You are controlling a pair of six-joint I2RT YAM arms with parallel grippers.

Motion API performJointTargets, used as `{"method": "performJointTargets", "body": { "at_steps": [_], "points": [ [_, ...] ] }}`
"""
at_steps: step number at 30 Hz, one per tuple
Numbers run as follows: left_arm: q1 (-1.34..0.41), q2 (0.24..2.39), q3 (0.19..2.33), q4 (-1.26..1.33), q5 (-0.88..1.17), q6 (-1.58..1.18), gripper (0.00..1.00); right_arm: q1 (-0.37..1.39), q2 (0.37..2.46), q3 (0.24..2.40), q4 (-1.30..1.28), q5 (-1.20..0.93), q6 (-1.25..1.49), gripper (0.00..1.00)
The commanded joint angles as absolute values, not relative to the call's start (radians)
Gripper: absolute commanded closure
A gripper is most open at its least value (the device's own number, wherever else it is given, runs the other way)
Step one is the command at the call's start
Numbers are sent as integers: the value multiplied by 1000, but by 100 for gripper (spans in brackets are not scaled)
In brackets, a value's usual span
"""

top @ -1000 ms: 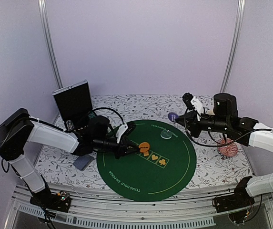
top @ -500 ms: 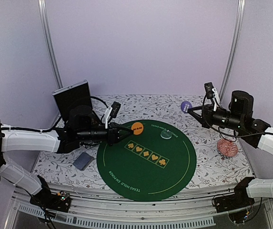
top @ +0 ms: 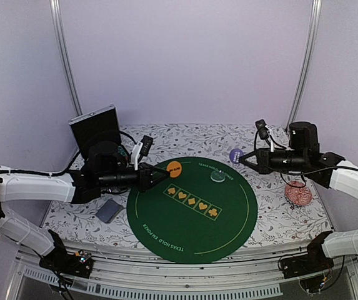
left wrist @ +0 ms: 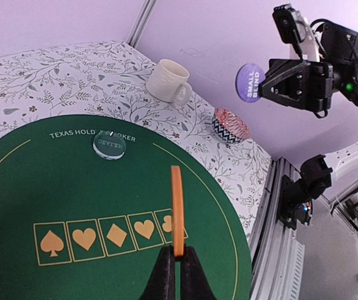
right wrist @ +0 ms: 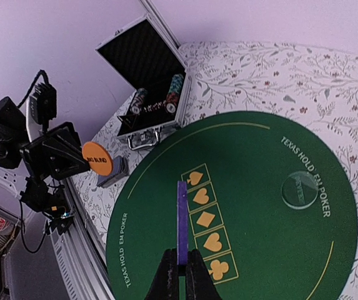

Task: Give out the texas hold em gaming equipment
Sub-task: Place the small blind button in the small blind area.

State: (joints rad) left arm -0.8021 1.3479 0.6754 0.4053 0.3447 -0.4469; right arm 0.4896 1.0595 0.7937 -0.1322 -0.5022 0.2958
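Observation:
My left gripper [top: 165, 175] [left wrist: 177, 253] is shut on an orange round disc [top: 174, 168] [left wrist: 177, 209] marked BIG BLIND, held upright above the left rim of the green poker mat [top: 185, 225]. My right gripper [top: 244, 157] [right wrist: 182, 256] is shut on a purple SMALL BLIND disc [top: 235, 155] [right wrist: 182, 212], in the air over the mat's far right edge. A clear dealer disc [top: 217, 176] [left wrist: 109, 145] [right wrist: 300, 189] lies flat on the mat's far side. A deck of grey-blue cards [top: 109, 210] [right wrist: 113, 172] sits left of the mat.
An open metal case [top: 97, 134] [right wrist: 147, 62] with rows of poker chips [right wrist: 160, 103] stands at the back left. A white mug [left wrist: 168, 81] and a patterned bowl [top: 297, 194] [left wrist: 230, 125] stand on the floral cloth at the right.
The left gripper lifted the orange disc from over the mat's card row and drew it back left. The right gripper rose with the purple disc, then came down and a little left.

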Motion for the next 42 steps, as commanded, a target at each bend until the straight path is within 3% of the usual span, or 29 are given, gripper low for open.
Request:
{"method": "performJointTargets", "body": {
  "at_steps": [1, 14, 22, 34, 37, 42],
  "points": [
    [-788, 1342, 659, 397, 314, -450, 100, 483, 1119, 794, -234, -559, 333, 98],
    [-788, 1360, 615, 409, 222, -450, 100, 483, 1264, 822, -221, -542, 365, 98],
    [-776, 1342, 574, 422, 117, -445, 100, 505, 1788, 1248, -12, -808, 510, 98],
    [-699, 1228, 510, 389, 25, -397, 100, 724, 2513, 1875, 221, -840, 945, 98],
    [-689, 1226, 515, 381, 24, -379, 100, 751, 2621, 1975, 233, -833, 1016, 98],
    [-677, 1224, 520, 373, 28, -370, 100, 758, 2654, 1956, 255, -805, 1074, 98]
  ]
}}
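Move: The small blind spot, near the mat's left edge, lies about 31 cm left of the right hand, 10 cm ahead and 24 cm down. The case handle stands some 9 cm left of that spot, level with it; the dealer button is 14 cm ahead of the right hand and 5 cm left. Held in the left gripper, the big blind button is about 22 cm left of the right hand, level fore-and-aft. From the left hand, the spot is roughly 11 cm ahead, 9 cm left and 19 cm below. Down first by some 7 cm, then fast leftward and forward across the mat, the right hand carries the small blind button towards the left edge, finally sinking steeply and easing back a little: about 30 cm left overall. Its fingers swing counter-clockwise to point left, keeping their grip. The left hand keeps the big blind button and draws left, forward and slightly down, about 10 cm. ##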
